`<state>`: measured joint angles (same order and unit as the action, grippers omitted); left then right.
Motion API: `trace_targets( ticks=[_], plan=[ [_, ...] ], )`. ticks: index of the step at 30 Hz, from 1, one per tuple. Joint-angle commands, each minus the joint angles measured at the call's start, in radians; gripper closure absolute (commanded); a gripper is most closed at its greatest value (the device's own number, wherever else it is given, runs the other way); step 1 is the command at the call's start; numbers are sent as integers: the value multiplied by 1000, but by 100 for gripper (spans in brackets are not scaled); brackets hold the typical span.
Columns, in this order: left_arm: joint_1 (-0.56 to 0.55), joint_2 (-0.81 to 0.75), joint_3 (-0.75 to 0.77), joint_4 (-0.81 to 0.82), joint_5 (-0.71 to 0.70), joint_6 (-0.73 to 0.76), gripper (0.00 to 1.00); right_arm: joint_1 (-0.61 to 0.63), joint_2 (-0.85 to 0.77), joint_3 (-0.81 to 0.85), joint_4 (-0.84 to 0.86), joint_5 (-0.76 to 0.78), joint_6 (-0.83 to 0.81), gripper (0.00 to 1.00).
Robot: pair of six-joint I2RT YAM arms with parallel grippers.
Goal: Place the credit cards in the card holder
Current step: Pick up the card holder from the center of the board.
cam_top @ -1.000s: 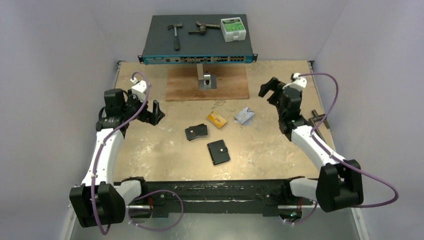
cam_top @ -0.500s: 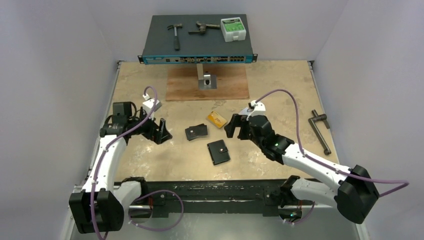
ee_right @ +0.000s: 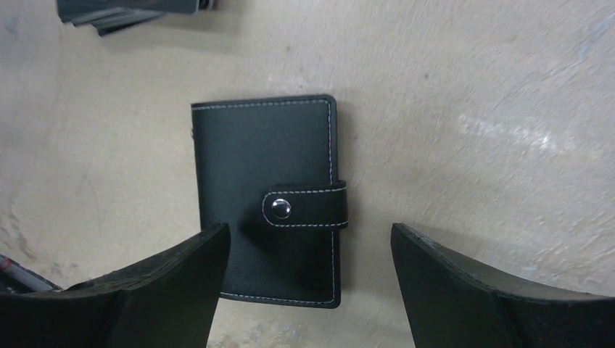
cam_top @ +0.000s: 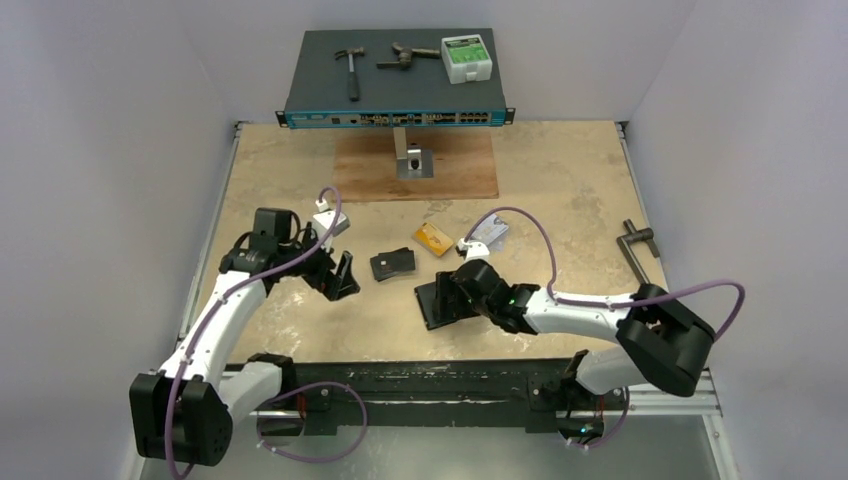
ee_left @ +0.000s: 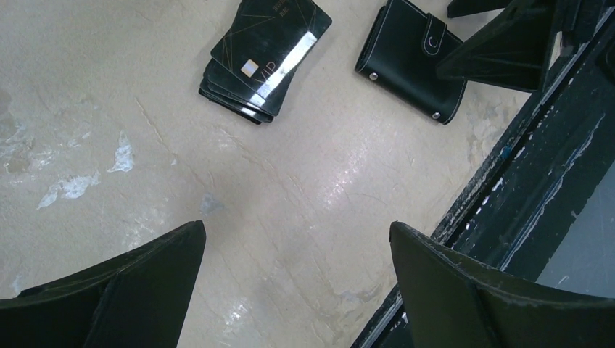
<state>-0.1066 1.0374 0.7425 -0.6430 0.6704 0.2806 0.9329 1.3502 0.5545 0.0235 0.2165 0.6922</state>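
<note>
The card holder (ee_right: 265, 196), a black stitched wallet, lies flat on the table, closed by its snap tab (ee_right: 304, 208). My right gripper (ee_right: 310, 232) hovers low over it, open, one finger on each side, touching nothing. From above, the holder (cam_top: 430, 306) is partly hidden under that gripper (cam_top: 447, 297). A gold-orange credit card (cam_top: 434, 238) and a silver-grey one (cam_top: 489, 231) lie flat further back. My left gripper (ee_left: 297, 228) is open over bare table, left of the holder (ee_left: 407, 59); in the top view it (cam_top: 343, 277) sits near the table's middle left.
A stack of black cards marked VIP (ee_left: 265, 58) lies between the left gripper and the holder. A wooden board (cam_top: 450, 170) with a metal bracket, and a network switch (cam_top: 395, 95) carrying tools, stand at the back. A metal crank (cam_top: 640, 262) lies right.
The right arm has swung from the far right to the table's middle and dropped over the card holder. The left arm has moved right and nearer, toward the black stack.
</note>
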Motion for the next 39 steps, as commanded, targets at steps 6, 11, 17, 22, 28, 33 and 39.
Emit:
trace_targets(
  ticks=[6, 11, 17, 22, 28, 33, 39],
  plan=[
    [-113, -82, 17, -79, -43, 151, 0, 33, 69, -40, 179, -59, 86, 27],
    [-203, -26, 26, -14, -78, 70, 0, 35, 122, -61, 237, -78, 117, 47],
    [-300, 27, 84, -10, -194, -57, 0, 35, 117, -114, 271, -55, 151, 79],
    [-329, 30, 101, -35, -223, -153, 0, 35, 106, -138, 311, -64, 164, 100],
    [-364, 108, 190, -80, -255, -269, 0, 35, -10, -190, 370, -79, 116, 100],
    [-367, 147, 210, 9, -152, -323, 0, 34, -201, -205, 355, -88, 40, 100],
    [-366, 159, 199, 48, 23, -316, 0, 35, -319, -214, 330, -135, -35, 100]
  ],
)
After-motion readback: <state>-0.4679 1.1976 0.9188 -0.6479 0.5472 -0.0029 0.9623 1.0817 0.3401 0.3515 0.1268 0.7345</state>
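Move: Just ahead and left of the right hand lies the card holder, its middle about 3 cm left, 1 cm farther out and 2 cm below. The black cards sit roughly 14 cm left and 10 cm ahead of that hand, the yellow cards some 17 cm ahead and 4 cm left, the blue-white cards 19 cm ahead and 10 cm right. From the left hand the holder is about 19 cm right, 2 cm back and 10 cm below. Easing about 3 cm left and slightly down, the right hand shuts its open fingers on the holder's right, strap-side edge, pinches it, draws back a little, then lifts about 7 cm, its left side rolling up some 20 degrees in all. Meanwhile the left hand, fingers still open, first backs up slightly, then travels about 8 cm right towards the holder. ##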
